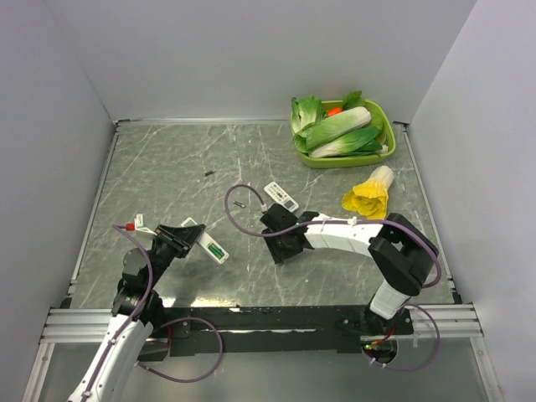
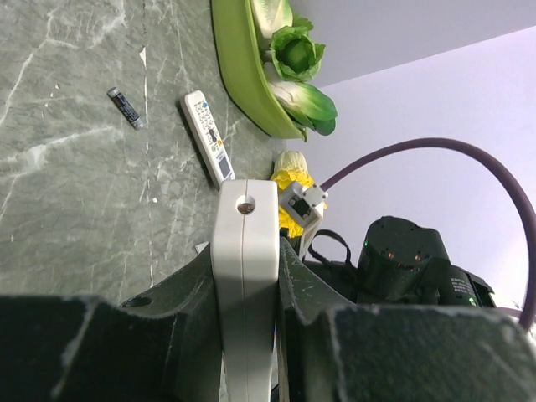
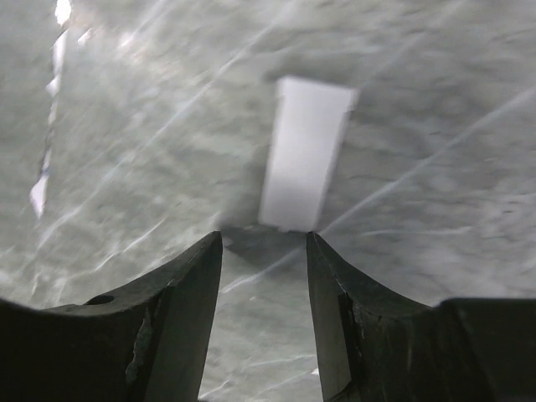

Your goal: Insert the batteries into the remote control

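Note:
My left gripper (image 1: 189, 239) is shut on the slim white remote control (image 1: 209, 245), holding it well above the table at the left. A green patch, the batteries (image 1: 216, 250), shows in the remote's upward face; I cannot tell how many. In the left wrist view the remote control (image 2: 244, 276) stands edge-on, clamped between both jaws of the left gripper (image 2: 244, 261). My right gripper (image 1: 281, 248) hovers low over the table's middle. Its jaws stand open and empty in the right wrist view, where the right gripper (image 3: 264, 240) has a flat white rectangular piece (image 3: 306, 155) lying just ahead of it.
A wider white remote with coloured buttons (image 1: 281, 196) lies behind my right gripper. Two small dark bits (image 1: 208, 172) (image 1: 239, 203) lie on the table. A green tray (image 1: 387, 152) of toy vegetables stands at the back right, with a yellow-leafed toy vegetable (image 1: 369, 193) in front.

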### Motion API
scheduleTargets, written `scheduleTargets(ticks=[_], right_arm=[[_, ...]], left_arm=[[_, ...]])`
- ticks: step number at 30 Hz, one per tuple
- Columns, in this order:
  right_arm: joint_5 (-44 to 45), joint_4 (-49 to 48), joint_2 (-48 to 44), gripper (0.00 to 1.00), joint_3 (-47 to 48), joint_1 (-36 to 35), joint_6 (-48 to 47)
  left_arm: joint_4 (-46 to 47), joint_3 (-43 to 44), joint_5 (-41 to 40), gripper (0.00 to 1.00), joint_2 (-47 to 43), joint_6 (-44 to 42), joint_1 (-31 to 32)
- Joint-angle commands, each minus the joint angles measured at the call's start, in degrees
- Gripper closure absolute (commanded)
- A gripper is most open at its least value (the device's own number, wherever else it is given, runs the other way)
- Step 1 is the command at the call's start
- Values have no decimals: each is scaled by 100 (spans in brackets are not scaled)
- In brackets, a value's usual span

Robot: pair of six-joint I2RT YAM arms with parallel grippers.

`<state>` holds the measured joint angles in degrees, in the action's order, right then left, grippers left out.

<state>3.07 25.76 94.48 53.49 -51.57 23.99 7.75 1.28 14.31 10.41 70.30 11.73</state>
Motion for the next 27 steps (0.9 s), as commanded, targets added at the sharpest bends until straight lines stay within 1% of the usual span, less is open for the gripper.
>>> scheduleTargets(ticks=[1,7,10,13,14,17,20,22,23,27], right_arm=[[-544,272,387,48,319,-353,132],[-343,123,773,47,811,-442,71],[-123,227,976,47,1101,-450,-25],[-184,254,880,46,1216,-450,-87],[-236,228,671,45,1094,-459,-79],[-141,245,179,37,822,-450,9],[61,368,-287,24,575,-441,88],[149,438,-569,20,426,-407,150],[211,456,-640,16,373,-345,176],[229,413,-834,10,153,-134,220]], left_arm=[[78,-480,90,98,-92,63,5],[-45,-444,72,98,-171,36,-4],[-115,-409,55,98,-233,27,5],[-168,-400,46,98,-268,10,-4],[-177,-400,37,98,-277,10,5],[-142,-427,46,98,-259,27,5],[-72,-453,64,98,-224,36,-4],[-37,-462,72,98,-189,45,-4],[-28,-462,72,98,-189,54,5],[-10,-453,64,98,-180,54,-4]])
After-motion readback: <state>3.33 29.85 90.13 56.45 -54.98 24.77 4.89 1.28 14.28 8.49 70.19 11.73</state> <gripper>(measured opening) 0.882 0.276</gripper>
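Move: The remote's loose white battery cover lies on the table about 5 cm ahead of the right gripper, roughly level sideways and 1 cm lower. From that gripper, the loose battery is some 17 cm ahead and 11 cm left, and the second remote 21 cm ahead and 2 cm right. The held remote hangs about 18 cm left, 1 cm ahead and 12 cm higher. From the left gripper, the cover is some 22 cm right, 2 cm ahead and 14 cm down. Sweep the empty right gripper left about 5 cm, low over the table behind the battery cover's near end and drifting back slightly at first. Then bring it back right some 3 cm, open the half-open fingers nearly wide and lift, ending 3 to 4 cm up, behind and left of the cover, fingers still pointing mostly down. ##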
